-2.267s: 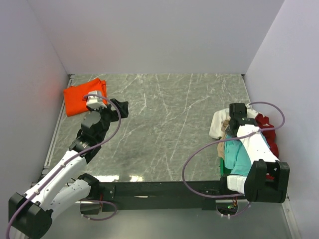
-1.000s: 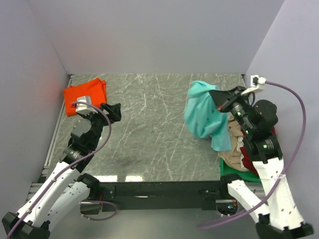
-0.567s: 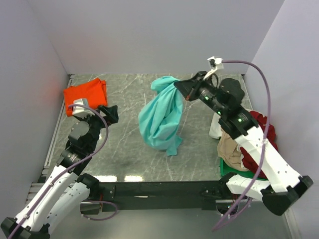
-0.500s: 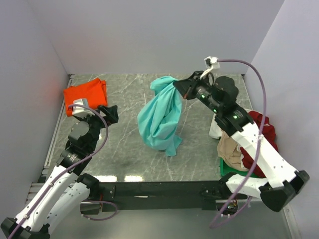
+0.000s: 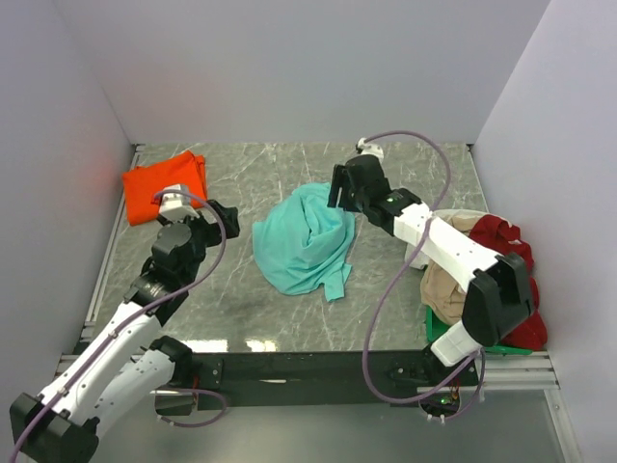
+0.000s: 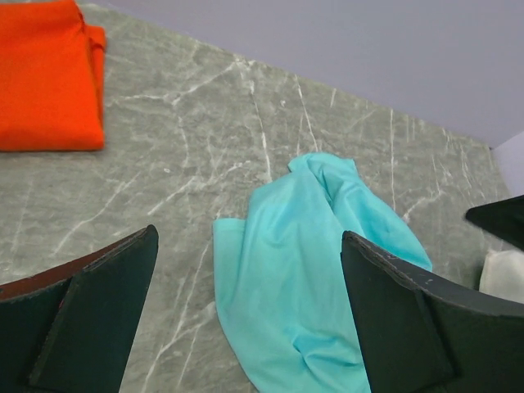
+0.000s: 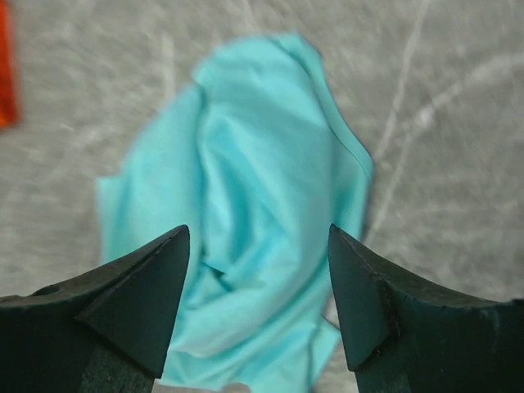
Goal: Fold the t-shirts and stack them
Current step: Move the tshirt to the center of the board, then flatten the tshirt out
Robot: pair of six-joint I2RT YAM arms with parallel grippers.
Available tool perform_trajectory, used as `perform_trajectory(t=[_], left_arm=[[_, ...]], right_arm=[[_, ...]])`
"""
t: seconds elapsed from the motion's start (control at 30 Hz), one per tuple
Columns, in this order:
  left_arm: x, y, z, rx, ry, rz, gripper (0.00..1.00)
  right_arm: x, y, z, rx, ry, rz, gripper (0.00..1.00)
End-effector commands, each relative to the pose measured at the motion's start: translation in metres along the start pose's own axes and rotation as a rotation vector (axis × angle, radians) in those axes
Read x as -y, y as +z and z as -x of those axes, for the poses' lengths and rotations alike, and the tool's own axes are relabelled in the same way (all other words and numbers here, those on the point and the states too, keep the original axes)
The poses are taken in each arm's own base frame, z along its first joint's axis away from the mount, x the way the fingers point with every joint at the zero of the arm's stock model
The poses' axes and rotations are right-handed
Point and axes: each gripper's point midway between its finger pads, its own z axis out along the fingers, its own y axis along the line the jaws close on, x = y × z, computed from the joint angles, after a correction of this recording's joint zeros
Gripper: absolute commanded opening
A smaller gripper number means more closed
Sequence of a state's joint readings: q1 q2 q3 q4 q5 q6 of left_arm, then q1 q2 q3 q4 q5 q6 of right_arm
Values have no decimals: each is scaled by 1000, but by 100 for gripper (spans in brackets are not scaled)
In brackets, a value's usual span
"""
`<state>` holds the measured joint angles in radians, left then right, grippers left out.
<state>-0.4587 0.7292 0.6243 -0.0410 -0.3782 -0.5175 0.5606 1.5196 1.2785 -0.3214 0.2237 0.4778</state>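
A teal t-shirt point(image 5: 304, 241) lies crumpled in the middle of the marble table, also seen in the left wrist view point(image 6: 311, 270) and the right wrist view point(image 7: 262, 205). My right gripper point(image 5: 336, 191) hovers over its far right edge, open point(image 7: 258, 233), holding nothing. A folded orange t-shirt point(image 5: 164, 183) rests at the far left corner point(image 6: 45, 78). My left gripper point(image 5: 228, 214) is open point(image 6: 247, 237) between the orange and teal shirts, touching neither. Beige point(image 5: 451, 282) and dark red point(image 5: 506, 241) t-shirts are piled at the right.
Grey walls close in the table on the left, back and right. A metal rail point(image 5: 106, 265) runs along the left edge. The right arm's purple cable point(image 5: 386, 289) loops over the table's front right. A white cloth point(image 6: 501, 274) shows at the pile's edge.
My right gripper swung the teal shirt from the right pile to the table's middle, lowered, then opened and let it go. The shirt now lies heaped. The left arm barely moved.
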Motion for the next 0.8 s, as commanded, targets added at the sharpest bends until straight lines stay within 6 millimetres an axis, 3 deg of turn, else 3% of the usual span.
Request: perform_trajectory(t=[0.0,0.13,0.23,0.37,0.53,0.57,0.73,0.77], left_arm=[[22,7,8,15,-35,-87,99],[43,19,-7,-43,-59,-174,99],[58,31,-26,-114,-70,-238,100],[71,51,-62,-245,-76,-278,100],[86,64,-89,-328,-141,-340,99],[94,65,-87,-323,-160,-378,100],[111,76,-105,-374,-215,-421,99],[110,81,-120,-410,-208,-403,99]], right_arm=[[21,8,-17,-34,-14,-104,74],[44,23,-45,-135,-71,-218,71],[56,29,-56,-176,-88,-282,72],[47,37,-62,-196,-77,-229,71],[31,42,-68,-214,-52,-130,71],[29,43,-67,-213,-50,-121,71],[30,55,-79,-254,-54,-113,71],[30,57,-79,-257,-52,-111,70]])
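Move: The turquoise t-shirt lies crumpled mid-board, its middle about 19 cm to my left hand's right, 4 cm ahead and some 24 cm below. From my right hand its middle is about 9 cm left, 5 cm back and 20 cm down. The folded orange shirt is 19 cm ahead and 23 cm left of my left hand; the clothes pile is some 40 cm right and 14 cm back from my right hand. I swing my open left hand rightward about 13 cm and down some 10 cm, easing forward, until it hangs over the turquoise shirt's left side, turning clockwise and tipping its fingers down. Meanwhile my right hand sinks about 10 cm towards the shirt's right side, tips down some 15 degrees, then hovers with fingers still open. ##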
